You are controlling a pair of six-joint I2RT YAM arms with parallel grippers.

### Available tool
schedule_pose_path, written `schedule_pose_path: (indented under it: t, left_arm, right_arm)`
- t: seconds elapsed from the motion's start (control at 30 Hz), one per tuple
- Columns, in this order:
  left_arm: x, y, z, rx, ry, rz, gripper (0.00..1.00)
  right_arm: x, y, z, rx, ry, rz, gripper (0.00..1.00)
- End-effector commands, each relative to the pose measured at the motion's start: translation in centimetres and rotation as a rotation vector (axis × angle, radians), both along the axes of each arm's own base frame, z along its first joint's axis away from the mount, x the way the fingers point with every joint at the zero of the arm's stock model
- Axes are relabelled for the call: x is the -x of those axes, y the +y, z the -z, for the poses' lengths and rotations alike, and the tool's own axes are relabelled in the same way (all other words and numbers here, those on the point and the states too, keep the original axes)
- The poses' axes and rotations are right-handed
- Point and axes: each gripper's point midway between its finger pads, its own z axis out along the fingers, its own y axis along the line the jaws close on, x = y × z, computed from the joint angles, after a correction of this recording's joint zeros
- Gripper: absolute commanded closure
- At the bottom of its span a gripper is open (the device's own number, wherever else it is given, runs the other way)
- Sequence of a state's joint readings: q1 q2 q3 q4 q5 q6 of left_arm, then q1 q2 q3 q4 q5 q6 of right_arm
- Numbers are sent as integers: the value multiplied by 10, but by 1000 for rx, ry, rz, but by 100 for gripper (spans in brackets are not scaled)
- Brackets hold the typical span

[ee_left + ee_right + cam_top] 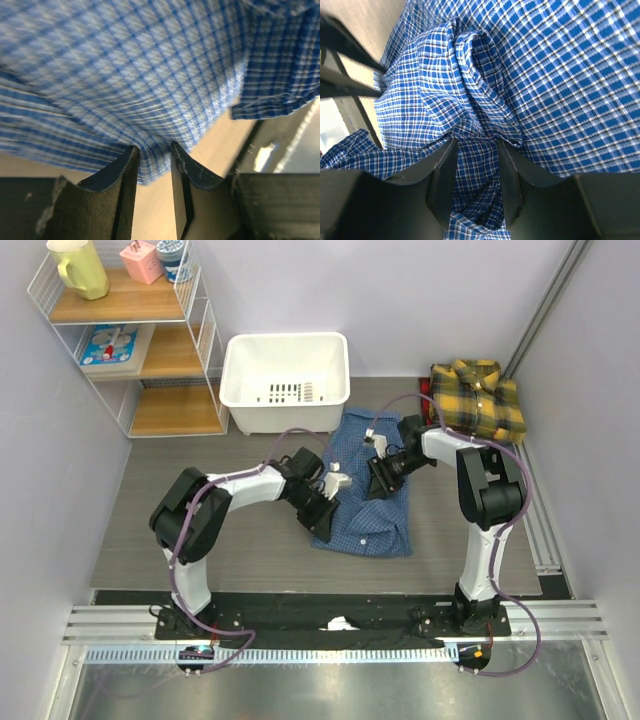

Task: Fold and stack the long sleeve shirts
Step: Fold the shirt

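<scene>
The blue checked long sleeve shirt [372, 518] lies partly folded on the grey table between my two arms. My left gripper [324, 512] is at its left edge. In the left wrist view this gripper [154, 147] is part open over the blue cloth [150, 65]. My right gripper [383, 480] presses on the shirt's upper middle. The right wrist view shows that gripper [477, 141] part open over a bunched ridge of blue cloth [560, 65]. The yellow-and-dark plaid shirt [480, 398] lies folded at the back right, away from both grippers.
A white plastic basket [285, 380] stands just behind the blue shirt. At the back left is a wire shelf [130, 340] with small items. A metal rail [535, 510] runs along the table's right edge, and a white scrap [340, 623] lies between the arm bases.
</scene>
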State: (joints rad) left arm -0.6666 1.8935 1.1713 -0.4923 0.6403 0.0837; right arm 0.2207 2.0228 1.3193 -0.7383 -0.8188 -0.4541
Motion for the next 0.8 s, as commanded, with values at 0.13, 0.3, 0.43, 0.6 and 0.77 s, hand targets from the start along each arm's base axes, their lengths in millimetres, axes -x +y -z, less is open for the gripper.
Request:
schedule_pose_path:
  t: [0.13,0.3,0.43,0.6,0.77]
  left_arm:
    - [30,9,-43,131,60,-115,60]
    - [7,-1,-107,305,-137,-147,35]
    - [-25,-5,-104,254,-183,-175,30]
    - [-74,-22,-89,228,-200,-230,29]
    - [-103,-32,-78,238,-145,-310,28]
  right_arm:
    - [-13,-3,-49,-37,-91,13,45]
    - [-27,-40,-113,-109,-125,108,27]
    - [-13,-49,-151,-133,-205,102,9]
    - [25,-44,-172,-136,-307,56,0]
    - [55,-27,-161,-52,-489,-64,0]
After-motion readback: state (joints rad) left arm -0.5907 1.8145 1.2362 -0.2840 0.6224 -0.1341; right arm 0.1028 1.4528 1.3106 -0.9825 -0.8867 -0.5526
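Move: The folded-over shirt lies under both hands, its middle about 10 cm ahead and 9 cm to the right of the left hand, and some 2 cm ahead and 3 cm left of the right hand, barely lower. Its white button sits about 9 cm right of the left hand and 2 cm nearer the base. The rumpled sleeve fold lies roughly 6 cm back from the right hand and 1 cm left, the plaid shirts 20 cm ahead and 22 cm right. Tugging the shirt's near left edge back about 4 cm in nearly shut fingers, the left hand then opens, lifts some 10 cm off the cloth, swings forward along the left edge and starts sinking again. The right hand nudges barely a centimetre back and left, opens wide to let go of the cloth, and rises about 17 cm, veering right and forward before drawing back. ##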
